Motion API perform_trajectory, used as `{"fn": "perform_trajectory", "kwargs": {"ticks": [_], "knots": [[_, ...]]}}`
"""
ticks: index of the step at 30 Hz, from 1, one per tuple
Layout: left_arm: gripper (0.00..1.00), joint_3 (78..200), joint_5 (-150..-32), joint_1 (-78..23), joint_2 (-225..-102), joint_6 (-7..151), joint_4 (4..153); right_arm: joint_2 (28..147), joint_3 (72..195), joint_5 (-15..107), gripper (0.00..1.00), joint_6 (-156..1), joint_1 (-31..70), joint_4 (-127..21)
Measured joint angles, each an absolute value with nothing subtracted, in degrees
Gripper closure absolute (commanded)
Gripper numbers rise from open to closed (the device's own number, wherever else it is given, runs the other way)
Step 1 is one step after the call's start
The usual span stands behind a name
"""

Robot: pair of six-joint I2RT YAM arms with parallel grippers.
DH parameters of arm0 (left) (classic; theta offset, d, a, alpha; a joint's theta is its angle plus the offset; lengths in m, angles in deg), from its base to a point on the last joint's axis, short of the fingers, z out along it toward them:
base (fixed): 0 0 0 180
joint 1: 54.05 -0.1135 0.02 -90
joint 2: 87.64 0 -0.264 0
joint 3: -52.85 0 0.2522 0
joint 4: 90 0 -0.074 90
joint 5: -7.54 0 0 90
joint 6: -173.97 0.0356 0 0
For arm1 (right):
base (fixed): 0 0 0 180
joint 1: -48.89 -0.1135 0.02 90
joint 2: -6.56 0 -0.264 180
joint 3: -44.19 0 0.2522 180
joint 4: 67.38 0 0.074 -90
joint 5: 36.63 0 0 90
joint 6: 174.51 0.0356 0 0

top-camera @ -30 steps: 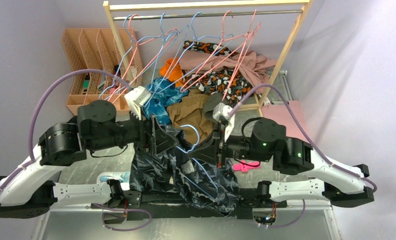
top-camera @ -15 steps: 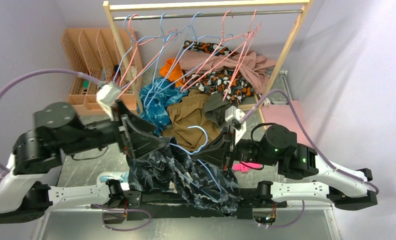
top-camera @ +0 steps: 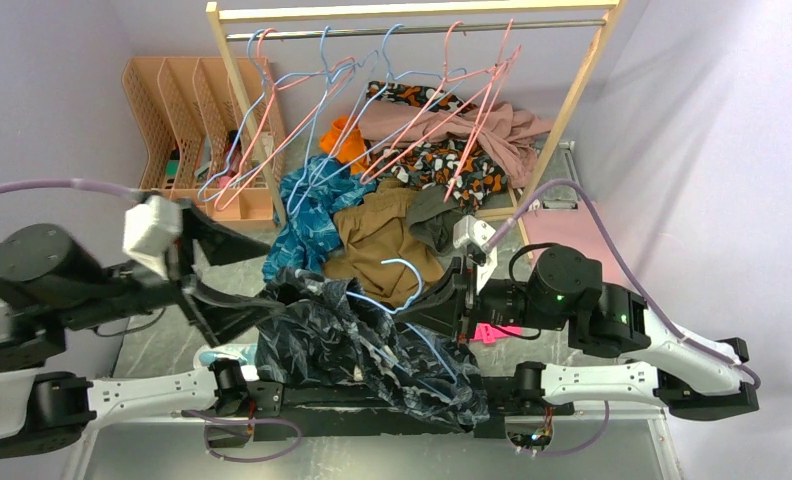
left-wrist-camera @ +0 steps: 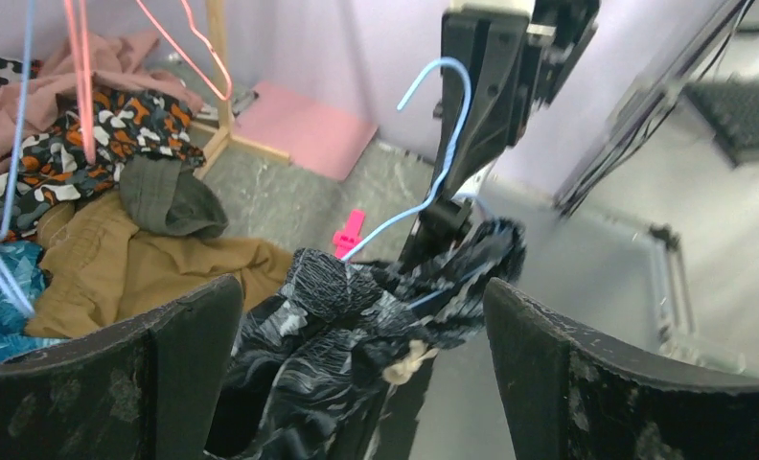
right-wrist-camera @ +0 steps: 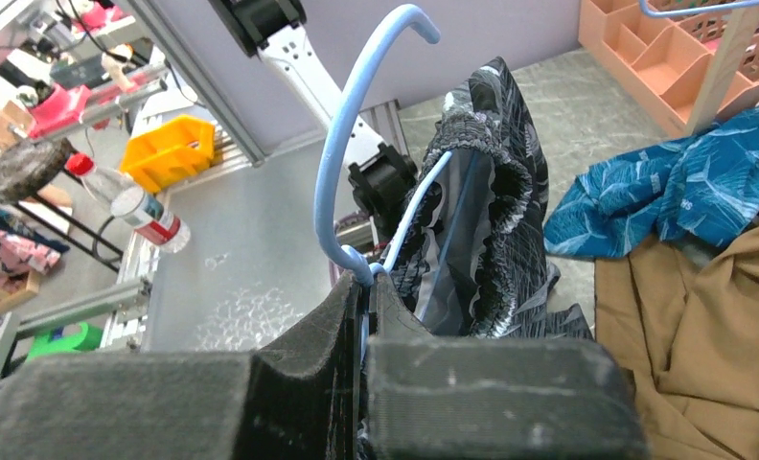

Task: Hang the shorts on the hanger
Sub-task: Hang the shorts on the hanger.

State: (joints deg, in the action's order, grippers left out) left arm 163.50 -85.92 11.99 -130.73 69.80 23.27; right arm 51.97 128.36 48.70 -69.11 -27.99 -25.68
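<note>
The dark leaf-print shorts (top-camera: 352,345) hang bunched over a light-blue wire hanger (top-camera: 404,268) above the near table edge. My right gripper (top-camera: 434,305) is shut on the hanger's neck just below the hook, as the right wrist view shows with the hanger (right-wrist-camera: 342,172) and the shorts (right-wrist-camera: 491,220) draped beyond it. My left gripper (top-camera: 272,275) stands wide open just left of the shorts and touches nothing. In the left wrist view the shorts (left-wrist-camera: 356,307) lie past the fingertips, with the white drawstring end showing and the hook (left-wrist-camera: 452,125) above.
A wooden rack (top-camera: 412,12) at the back carries several pink and blue wire hangers. Under it lie a teal garment (top-camera: 307,215), a brown garment (top-camera: 382,235) and patterned clothes. A peach organizer (top-camera: 177,100) stands back left. A pink clip (top-camera: 492,332) lies by the right arm.
My left gripper has opened wide, let go of the shorts and drawn back to the left. My right gripper has shifted slightly right, still holding the hanger.
</note>
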Motion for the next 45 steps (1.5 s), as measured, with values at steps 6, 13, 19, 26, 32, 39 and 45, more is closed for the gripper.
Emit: {"fn": "perform_trajectory", "kwargs": {"ticks": [6, 13, 19, 26, 32, 39, 45], "knots": [[0.01, 162.0, -93.0, 12.0, -137.3, 78.2, 22.2, 53.7, 131.5, 45.4, 1.0, -71.5, -28.0, -20.6], [0.01, 159.4, -100.2, 12.0, -143.6, 83.7, 20.1, 54.0, 132.3, 42.0, 1.0, -73.7, -28.0, -18.2], [0.09, 157.6, -104.9, 12.0, -147.8, 86.3, 19.9, 54.9, 132.3, 39.0, 1.0, -75.5, -28.0, -18.1], [0.19, 157.6, -110.5, 12.0, -151.0, 88.5, 20.8, 56.3, 132.4, 37.2, 1.0, -77.1, -28.0, -18.1], [0.31, 154.7, -113.4, 12.0, -151.8, 88.7, 22.3, 56.3, 132.8, 37.0, 1.0, -77.6, -28.0, -18.2], [0.66, 151.5, -114.2, 12.0, -151.4, 87.8, 24.6, 56.5, 132.8, 37.1, 1.0, -78.1, -28.0, -18.2], [0.93, 151.1, -116.4, 12.2, -149.9, 86.9, 25.0, 57.2, 133.5, 37.9, 1.0, -78.5, -27.8, -18.4]]}}
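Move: The left hand's open fingers are high and wide of the blue hanger: its arm beside the neck, already gripped at the neck by the right fingers, lies about 13 cm to the left hand's right, 12 cm below and 1 cm back. The dark shorts' middle is roughly 14 cm right, 5 cm back and 23 cm below; the brown garment, 14 cm right, 15 cm ahead. From the right hand, the hanger's near arm is 2 cm left, the shorts 4 cm left and 3 cm back. Left hand drops 14 cm and swings 12 cm right, closing on the hanger the right still holds by the neck. ##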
